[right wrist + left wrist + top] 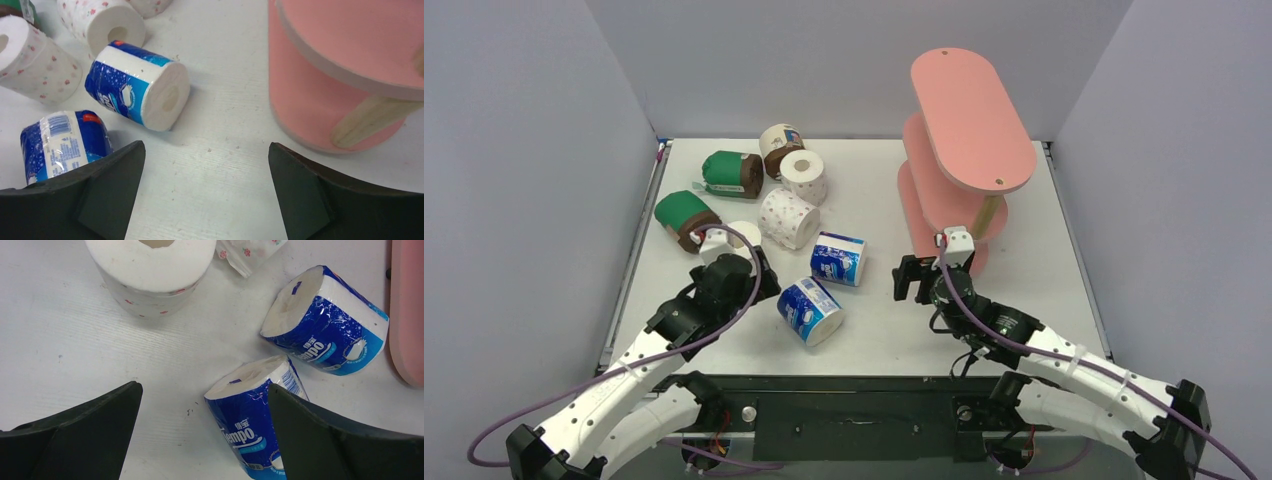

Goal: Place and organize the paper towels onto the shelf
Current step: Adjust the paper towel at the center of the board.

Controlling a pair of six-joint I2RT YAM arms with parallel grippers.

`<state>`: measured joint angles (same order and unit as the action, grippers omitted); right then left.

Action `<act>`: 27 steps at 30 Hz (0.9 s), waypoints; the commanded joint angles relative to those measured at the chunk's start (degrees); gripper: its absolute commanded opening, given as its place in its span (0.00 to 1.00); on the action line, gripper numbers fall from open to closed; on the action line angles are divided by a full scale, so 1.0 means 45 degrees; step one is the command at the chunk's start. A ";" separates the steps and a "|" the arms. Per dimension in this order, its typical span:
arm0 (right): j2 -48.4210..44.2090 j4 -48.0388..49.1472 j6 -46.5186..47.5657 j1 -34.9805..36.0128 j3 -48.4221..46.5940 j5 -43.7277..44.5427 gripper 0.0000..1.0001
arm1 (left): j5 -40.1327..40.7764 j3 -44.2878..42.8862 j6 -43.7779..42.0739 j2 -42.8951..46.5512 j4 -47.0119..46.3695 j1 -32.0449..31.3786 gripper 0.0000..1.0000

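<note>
The pink shelf [972, 120] stands at the back right with bare boards. All the paper towels lie on the table to its left: two green-wrapped [732, 173], one cream-wrapped [781, 146], three white with pink dots [788, 218], and two blue-white [838, 258]. My left gripper [204, 387] is open low over the table. The nearer blue roll [255, 425] lies below and beyond its fingers, toward the right finger [340, 440]. My right gripper [206, 146] is open over bare table with nothing in it, between the farther blue roll [137, 85] and the shelf base [310, 105].
Grey walls close the table in at the back and both sides. A wooden post [370, 117] slants at the shelf's near end. A dotted white roll [150, 275] stands upright straight ahead of my left gripper.
</note>
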<state>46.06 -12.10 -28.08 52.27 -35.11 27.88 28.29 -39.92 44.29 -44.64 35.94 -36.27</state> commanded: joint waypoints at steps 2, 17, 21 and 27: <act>0.1307 0.1292 -0.0688 0.0183 -0.0398 -0.1025 0.88 | -0.0770 0.0251 -0.0096 0.0208 -0.0837 0.0055 0.97; 0.3019 0.5133 -0.3783 0.0314 0.0809 -0.3312 0.87 | -0.2711 0.1650 0.0402 0.0271 -0.2293 0.0077 0.97; 0.3521 0.6044 -0.4604 0.0703 0.1053 -0.3626 0.85 | -0.2976 0.1746 0.0469 0.0075 -0.2599 0.0083 0.97; 0.3704 0.6383 -0.5000 0.1722 0.0999 -0.3184 0.84 | -0.2624 0.1963 0.0736 0.0076 -0.2685 0.0073 0.97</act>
<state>62.81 11.20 -47.72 57.63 -30.17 12.95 16.29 -31.64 46.33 -44.71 27.99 -36.21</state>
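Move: Roughly level with both hands lies the nearer blue paper towel: about 10 cm to the left hand's right and 10 cm below it, and about 21 cm to the right hand's left and 13 cm below. The other blue towel is some 12 cm beyond that one and 6 cm farther right. A white standing roll is about 16 cm ahead of the left hand and 4 cm to its left; the shelf's near end is some 13 cm ahead of the right hand and 10 cm to its right. Closing in on the nearer blue towel from both sides: the right hand sweeps about 11 cm left while sinking 4 cm, drawing back a little at the end, its left side rolling up some 20 degrees as the fingers tip down and turn counter-clockwise. The left hand sinks about 4 cm and shifts nearly as far right. Both grippers stay open. ##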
